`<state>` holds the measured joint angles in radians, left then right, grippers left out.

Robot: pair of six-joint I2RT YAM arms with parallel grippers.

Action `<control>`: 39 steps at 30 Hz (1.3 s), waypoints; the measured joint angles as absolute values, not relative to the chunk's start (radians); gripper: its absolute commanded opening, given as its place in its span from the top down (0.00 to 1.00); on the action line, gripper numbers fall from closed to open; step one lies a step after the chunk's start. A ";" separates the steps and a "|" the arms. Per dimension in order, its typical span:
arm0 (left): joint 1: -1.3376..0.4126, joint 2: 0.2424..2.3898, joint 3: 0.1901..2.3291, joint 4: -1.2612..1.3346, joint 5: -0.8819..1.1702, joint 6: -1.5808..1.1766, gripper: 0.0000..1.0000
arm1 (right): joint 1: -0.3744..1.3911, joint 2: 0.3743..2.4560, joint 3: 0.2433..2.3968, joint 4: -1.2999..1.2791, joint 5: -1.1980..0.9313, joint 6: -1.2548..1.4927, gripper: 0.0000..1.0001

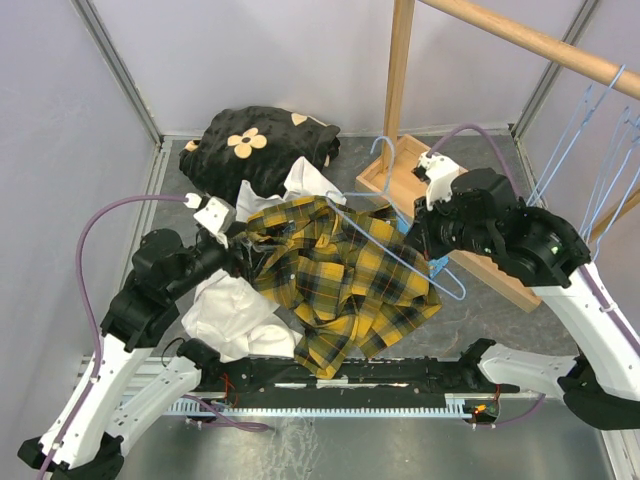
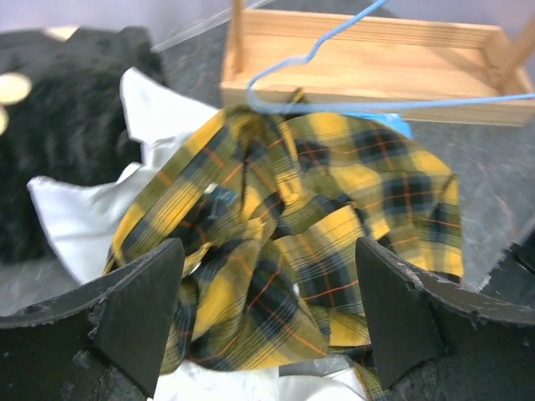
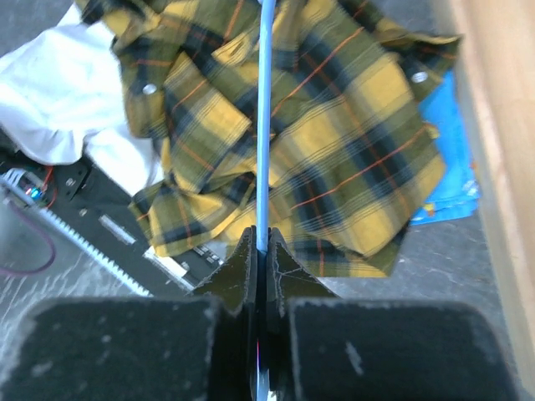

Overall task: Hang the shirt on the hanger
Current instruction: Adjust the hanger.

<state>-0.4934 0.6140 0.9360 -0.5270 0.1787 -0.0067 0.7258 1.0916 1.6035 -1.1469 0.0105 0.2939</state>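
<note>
The yellow-and-black plaid shirt [image 1: 340,280] lies crumpled on the table between the two arms. The pale-blue wire hanger [image 1: 455,285] is held slanted above the shirt's upper right side, its hook toward the wooden stand. My right gripper [image 3: 262,242] is shut on the hanger's wire [image 3: 265,125], which runs straight out over the shirt [image 3: 334,142]. My left gripper [image 2: 269,251] is open above the shirt's left edge. Its fingers stand wide and empty in the air, well above the shirt [image 2: 318,209]. The hanger's hook and bar [image 2: 435,104] show beyond.
A white garment [image 1: 235,310] lies under the shirt's left side and a black cloth with cream flowers [image 1: 255,145] is behind it. The wooden stand's base [image 1: 400,180] and rail [image 1: 520,40] are at back right, with several spare hangers [image 1: 600,140].
</note>
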 measured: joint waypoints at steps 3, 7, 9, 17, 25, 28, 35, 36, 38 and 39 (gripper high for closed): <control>-0.497 0.616 0.936 -0.479 0.300 0.031 0.13 | 0.726 1.078 1.546 -1.115 -0.085 0.287 1.00; -0.519 0.622 0.933 -0.414 0.403 0.074 0.15 | 0.727 1.074 1.494 -1.067 -0.217 0.283 1.00; -0.538 0.629 0.927 -0.389 0.434 0.105 0.18 | 0.731 1.074 1.475 -1.040 -0.275 0.283 1.00; -0.593 0.677 0.892 -0.355 0.538 0.260 0.22 | 0.769 1.090 1.458 -0.958 -0.388 0.291 1.00; -0.643 0.758 0.899 -0.353 0.524 0.340 0.32 | 0.859 1.148 1.460 -0.939 -0.432 0.286 1.00; -0.656 0.773 0.904 -0.366 0.505 0.363 0.33 | 0.887 1.164 1.465 -0.949 -0.458 0.279 1.00; -0.677 0.752 0.904 -0.368 0.472 0.412 0.41 | 0.915 1.179 1.503 -0.966 -0.516 0.260 1.00; -0.682 0.747 0.904 -0.368 0.468 0.420 0.42 | 0.916 1.179 1.506 -0.966 -0.519 0.260 1.00; -0.693 0.736 0.904 -0.369 0.451 0.436 0.44 | 0.915 1.180 1.512 -0.965 -0.529 0.259 1.00; -0.696 0.733 0.904 -0.370 0.446 0.441 0.46 | 0.915 1.182 1.515 -0.966 -0.535 0.259 1.00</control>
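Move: The right hand already pinches the blue hanger near its middle, high over the plaid shirt, whose middle lies about 13 cm to this hand's left, roughly 1 cm farther out and 28 cm below; the wooden rack's base is some 17 cm ahead and 17 cm to the right, 30 cm down. From the open left hand, the hanger's left end is about 11 cm ahead and 14 cm to the right, about level, with the shirt's middle 17 cm to the right, 1 cm ahead and 25 cm down. Leftward and back at once, the right hand carries the pinched hanger some 14 cm over the shirt towards the left gripper, swinging it about 35 degrees counter-clockwise. The left hand comes to meet it, about 8 cm right and slightly back, turning some 30 degrees clockwise while its fingers narrow to a little over half open beside the hanger's neck and left shoulder, without yet closing on the bar. ##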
